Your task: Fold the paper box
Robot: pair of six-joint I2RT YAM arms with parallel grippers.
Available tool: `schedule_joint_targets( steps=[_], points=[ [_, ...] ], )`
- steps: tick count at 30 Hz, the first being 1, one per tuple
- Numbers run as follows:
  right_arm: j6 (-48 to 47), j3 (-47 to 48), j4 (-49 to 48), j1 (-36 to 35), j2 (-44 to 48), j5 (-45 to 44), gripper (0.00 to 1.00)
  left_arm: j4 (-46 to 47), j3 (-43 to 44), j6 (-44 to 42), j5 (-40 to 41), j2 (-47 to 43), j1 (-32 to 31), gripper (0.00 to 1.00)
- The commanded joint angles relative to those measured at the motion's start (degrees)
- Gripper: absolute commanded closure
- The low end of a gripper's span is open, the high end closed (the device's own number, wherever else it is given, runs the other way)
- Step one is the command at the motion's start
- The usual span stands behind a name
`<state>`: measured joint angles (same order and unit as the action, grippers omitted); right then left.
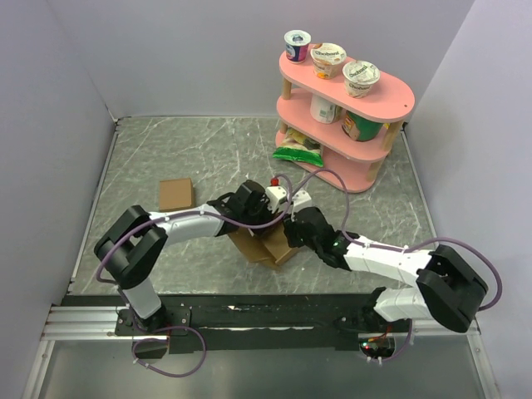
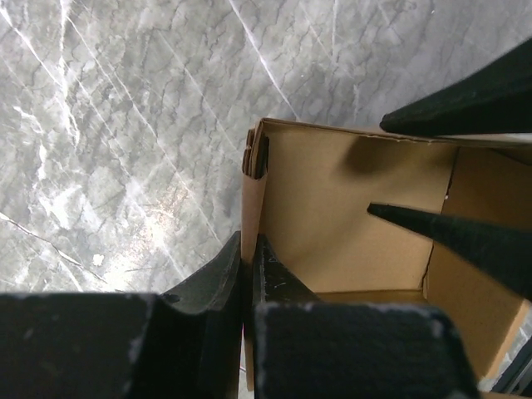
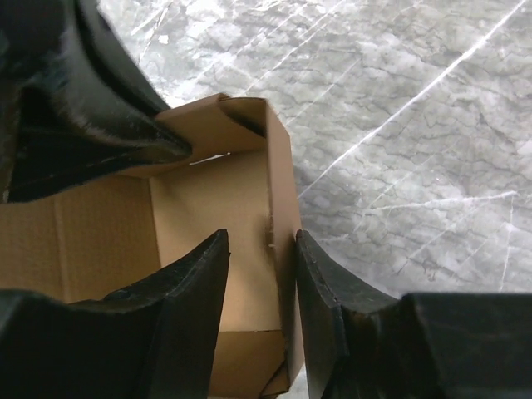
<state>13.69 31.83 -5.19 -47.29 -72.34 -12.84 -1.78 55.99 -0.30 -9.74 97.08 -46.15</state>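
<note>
The paper box (image 1: 266,248) is a brown open-topped carton standing at the table's middle, between both arms. My left gripper (image 2: 248,243) is shut on the box's (image 2: 332,195) left wall, one finger inside and one outside. My right gripper (image 3: 262,239) straddles the box's (image 3: 218,204) right wall; the outer finger touches the wall and the inner finger stands a little off it, so it is open. In the top view the left gripper (image 1: 252,223) and right gripper (image 1: 291,229) meet over the box. The left gripper's black fingers (image 3: 100,116) show at the opposite wall.
A small brown cardboard cube (image 1: 175,194) lies to the back left. A pink three-tier shelf (image 1: 389,100) with yogurt cups stands at the back right, with a green snack bag (image 1: 298,152) at its foot. Grey walls close three sides.
</note>
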Motion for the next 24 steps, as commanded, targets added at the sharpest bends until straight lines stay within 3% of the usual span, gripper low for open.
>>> schedule_joint_targets(
  steps=[1, 12, 15, 16, 19, 24],
  points=[
    [-1.8, -1.1, -11.1, -3.3, -2.6, 1.2, 0.55, -4.2, 2.5, -1.1, -5.6, 2.9, -0.6, 0.92],
    [-7.6, -4.3, -18.4, -9.2, -2.5, 0.7, 0.55, -8.8, 6.0, -2.8, -5.5, 6.9, -0.8, 0.93],
    [-4.7, -3.5, -15.3, -9.2, -1.8, -1.2, 0.43, -9.3, 5.9, -3.5, -3.4, 7.5, -1.3, 0.95],
    [-3.8, -2.6, -12.0, -9.1, -0.8, -1.8, 0.31, -9.2, 5.6, -3.7, -2.9, 7.5, -1.3, 0.95],
    [0.3, -2.0, -7.8, -9.1, 3.0, -4.5, 0.17, -8.0, 4.4, -4.1, -1.9, 6.6, -1.3, 0.94],
    [5.2, -4.1, -1.8, -7.8, 12.5, -5.1, 0.12, -7.4, 4.0, -4.2, -1.1, 6.2, -1.3, 0.94]
  ],
)
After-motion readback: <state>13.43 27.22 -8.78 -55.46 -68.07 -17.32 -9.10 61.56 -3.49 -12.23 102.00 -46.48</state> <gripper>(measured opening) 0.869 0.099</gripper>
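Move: The paper box's right wall stands between the right gripper's half-open fingers, its middle straight below the hand point by about 3 cm. The box's own middle is some 4 cm back, 5 cm left and 4 cm below this hand; the green snack bag is about 19 cm ahead and 2 cm to the right. From the left gripper, shut on the adjoining far wall, that right wall's middle lies roughly 2 cm back, 4 cm right and 2 cm below. Keep the left gripper pinched on the far wall and sink with it about 1.5 cm. Meanwhile push the right gripper down some 2.5 cm astride the right wall, working left and back towards the box's middle; then spread its fingers wide, draw back further and lift by about 2.5 cm. ##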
